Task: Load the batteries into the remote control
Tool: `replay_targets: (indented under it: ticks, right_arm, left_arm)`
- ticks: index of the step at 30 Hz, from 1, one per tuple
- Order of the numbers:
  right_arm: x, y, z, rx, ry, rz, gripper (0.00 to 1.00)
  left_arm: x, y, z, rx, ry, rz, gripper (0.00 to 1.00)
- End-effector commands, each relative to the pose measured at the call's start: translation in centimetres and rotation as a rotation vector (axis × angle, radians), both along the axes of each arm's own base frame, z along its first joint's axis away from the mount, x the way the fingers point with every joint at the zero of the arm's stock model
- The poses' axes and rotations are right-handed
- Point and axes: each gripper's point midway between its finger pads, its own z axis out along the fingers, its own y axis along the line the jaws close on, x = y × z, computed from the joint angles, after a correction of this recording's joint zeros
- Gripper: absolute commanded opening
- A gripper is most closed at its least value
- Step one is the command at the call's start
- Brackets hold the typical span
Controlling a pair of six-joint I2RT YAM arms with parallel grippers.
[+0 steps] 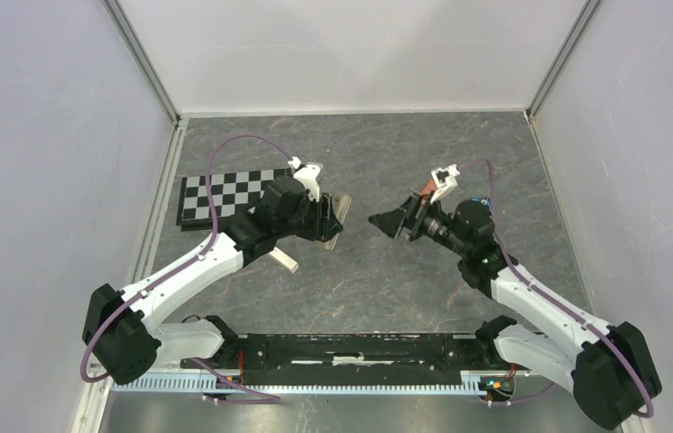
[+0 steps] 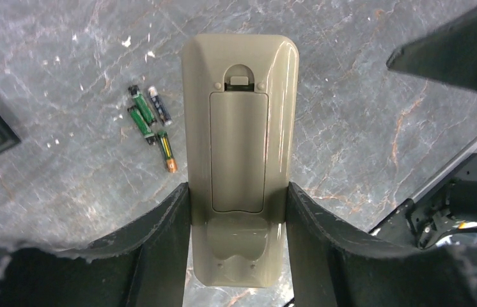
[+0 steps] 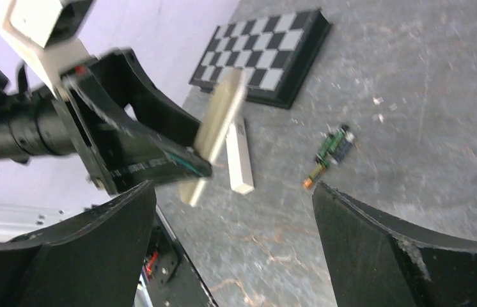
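My left gripper is shut on the remote control, its fingers pressing the two long sides near one end. The tan back faces the left wrist camera, and the battery cover sits shut in its recess. From above, the left gripper holds the remote control over the table's middle. Several batteries, dark with green markings, lie loose on the table left of the remote. My right gripper is open and empty, facing the left one a short gap away. The right wrist view also shows the batteries on the table.
A black-and-white checkerboard lies flat at the back left. A white bar rests on the table below the left gripper, also seen from above. Grey walls enclose the marbled table on three sides.
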Motion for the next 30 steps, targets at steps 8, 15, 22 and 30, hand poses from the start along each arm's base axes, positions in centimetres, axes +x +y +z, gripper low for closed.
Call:
replay_targets:
  ticks: [8, 15, 22, 30]
  right_arm:
    - [2.7, 3.9, 4.3, -0.112, 0.010, 0.107, 0.90]
    - [3.0, 4.3, 1.9, -0.200, 0.091, 0.135, 0.79]
    - [1.5, 6.1, 2.6, -0.073, 0.132, 0.246, 0.35]
    - [1.2, 5.4, 5.8, 0.151, 0.092, 0.175, 0.10]
  left_arm:
    - [1.2, -2.1, 3.0, 0.125, -0.406, -0.276, 0.35]
    - [0.4, -3.2, 3.3, 0.160, -0.530, -0.372, 0.34]
    - [-0.7, -3.6, 4.3, 0.130, -0.572, -0.415, 0.35]
    - [-1.2, -2.8, 6.7, -0.032, -0.480, -0.241, 0.99]
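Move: Between the two hands stands the remote control, held by the left fingers below its middle and slanting upward. Its middle lies about 2 cm ahead of the left hand, 1 cm to its right and 2 cm above; from the open right hand it is some 2 cm ahead, 9 cm left and 1 cm lower. The batteries lie on the table roughly 7 cm ahead, 1 cm left and 17 cm below the left hand; the white box is 3 cm ahead, 15 cm left and equally low. Reaching left for the remote control, the right hand first climbs about 5 cm and pushes forward, then sinks back to its starting height and shuts its fingers across the remote's thickness near the battery-cover latch. The left hand shifts 2–3 cm right to meet it, swinging clockwise and tipping its fingers up by some 30 degrees in all, then opens and lets go as both hands rise slightly. ##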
